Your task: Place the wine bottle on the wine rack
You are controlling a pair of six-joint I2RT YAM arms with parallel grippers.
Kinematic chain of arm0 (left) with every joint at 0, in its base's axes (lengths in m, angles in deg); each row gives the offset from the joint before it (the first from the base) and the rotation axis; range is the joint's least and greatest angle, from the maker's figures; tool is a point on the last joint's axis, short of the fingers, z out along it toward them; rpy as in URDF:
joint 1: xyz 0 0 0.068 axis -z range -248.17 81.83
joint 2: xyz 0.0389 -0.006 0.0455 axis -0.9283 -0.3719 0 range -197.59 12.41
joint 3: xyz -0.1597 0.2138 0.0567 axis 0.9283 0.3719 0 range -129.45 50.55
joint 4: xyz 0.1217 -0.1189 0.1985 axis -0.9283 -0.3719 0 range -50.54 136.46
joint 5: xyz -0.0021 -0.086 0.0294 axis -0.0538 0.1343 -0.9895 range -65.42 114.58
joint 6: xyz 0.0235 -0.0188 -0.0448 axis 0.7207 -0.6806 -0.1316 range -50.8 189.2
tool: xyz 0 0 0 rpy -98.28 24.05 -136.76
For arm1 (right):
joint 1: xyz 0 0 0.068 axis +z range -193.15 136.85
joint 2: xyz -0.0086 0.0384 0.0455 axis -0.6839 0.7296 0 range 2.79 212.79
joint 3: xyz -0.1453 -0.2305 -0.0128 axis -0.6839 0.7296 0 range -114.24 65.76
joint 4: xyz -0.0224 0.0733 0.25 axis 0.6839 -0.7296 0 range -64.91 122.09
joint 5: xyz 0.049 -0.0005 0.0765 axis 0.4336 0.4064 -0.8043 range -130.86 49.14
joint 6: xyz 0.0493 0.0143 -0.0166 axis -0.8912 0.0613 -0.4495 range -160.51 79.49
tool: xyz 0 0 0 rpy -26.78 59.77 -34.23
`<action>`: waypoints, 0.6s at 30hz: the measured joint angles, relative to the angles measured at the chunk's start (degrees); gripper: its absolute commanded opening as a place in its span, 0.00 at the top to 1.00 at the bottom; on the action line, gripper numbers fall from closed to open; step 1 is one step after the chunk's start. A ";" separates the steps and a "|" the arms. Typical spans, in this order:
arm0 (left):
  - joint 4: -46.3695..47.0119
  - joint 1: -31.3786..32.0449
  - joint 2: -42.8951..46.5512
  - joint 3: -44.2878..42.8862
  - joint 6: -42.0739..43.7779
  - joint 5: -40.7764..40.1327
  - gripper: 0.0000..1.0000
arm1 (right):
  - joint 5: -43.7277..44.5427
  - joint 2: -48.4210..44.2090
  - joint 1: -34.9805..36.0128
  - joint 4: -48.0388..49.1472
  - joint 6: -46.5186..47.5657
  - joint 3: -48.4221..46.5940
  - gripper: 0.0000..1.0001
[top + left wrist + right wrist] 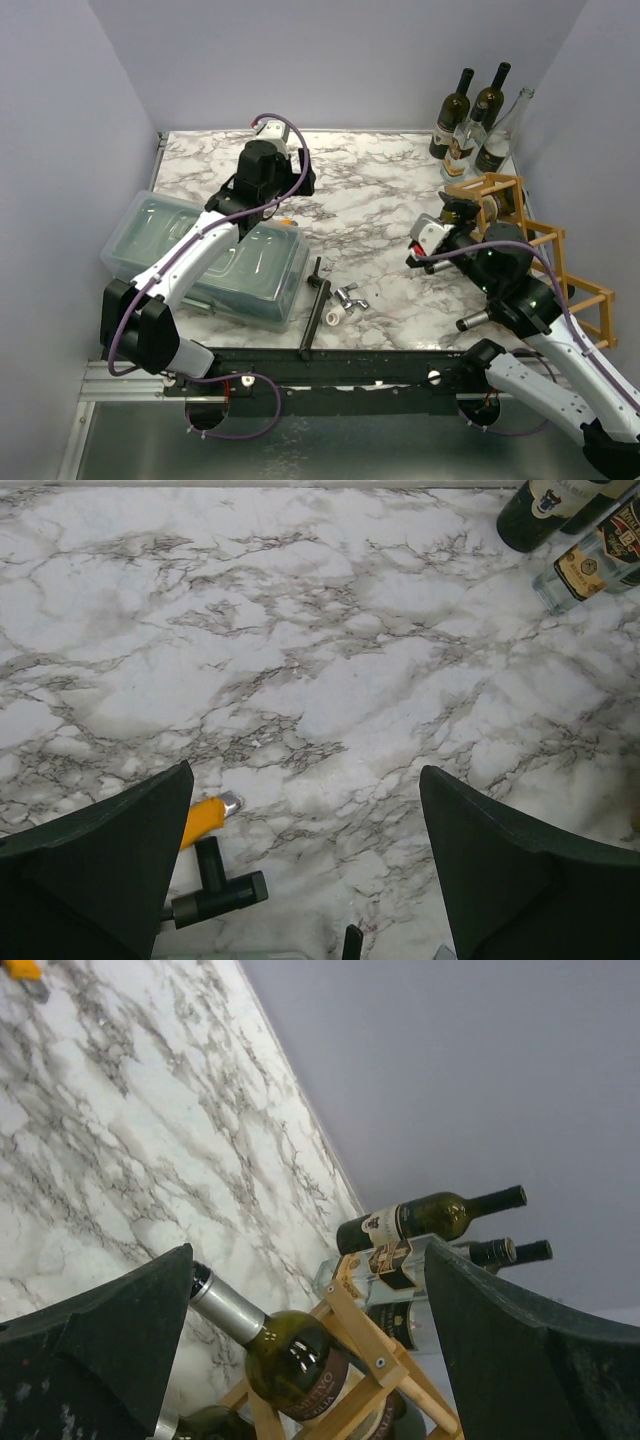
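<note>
A dark green wine bottle with a silver foil neck lies in a top cell of the light-brown wooden wine rack, its neck pointing out over the table. My right gripper is open just in front of it, one finger on each side and neither closed on it. From above, the wine rack runs along the right edge, with the right gripper at its far end. My left gripper hangs open over bare marble; in the top view the left gripper is at back centre-left.
Several upright bottles stand in the back right corner. A clear lidded bin sits under the left arm. An orange-handled tool, a black T-shaped tool, a black rod and small metal fittings lie on the marble.
</note>
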 measured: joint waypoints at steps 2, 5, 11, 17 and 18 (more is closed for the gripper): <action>0.00 0.98 0.00 -0.04 0.20 -0.02 0.04 | 2.40 0.20 0.00 0.48 -3.91 -0.90 0.00; -0.02 2.14 0.00 -0.09 0.35 0.02 0.04 | 6.60 3.04 0.00 2.05 -10.51 -4.48 0.00; -0.44 3.30 0.00 -0.46 0.37 0.00 0.04 | 14.91 11.93 0.00 12.31 -21.75 -8.96 0.00; -0.76 3.43 0.02 -0.76 0.35 0.02 0.04 | 25.49 24.04 -0.09 25.03 -28.92 -10.67 0.00; -0.81 3.43 0.02 -0.76 0.35 0.02 0.04 | 26.80 26.18 -0.48 26.67 -30.12 -11.30 0.00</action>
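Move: The standing wine bottle with the pale label is about 29 cm ahead of the open right hand, 4 cm right, its middle some 15 cm lower. The square clear bottle stands 23 cm ahead and 7 cm right; the second dark bottle, 31 cm ahead and 11 cm right. The rack's top bottle lies 9 cm ahead, 13 cm right. From the left hand, the pale-labelled bottle is 14 cm ahead, 35 cm right. The right hand, open, rises some 5 cm and reaches 11 cm forward towards the pale-labelled bottle, turning clockwise. ##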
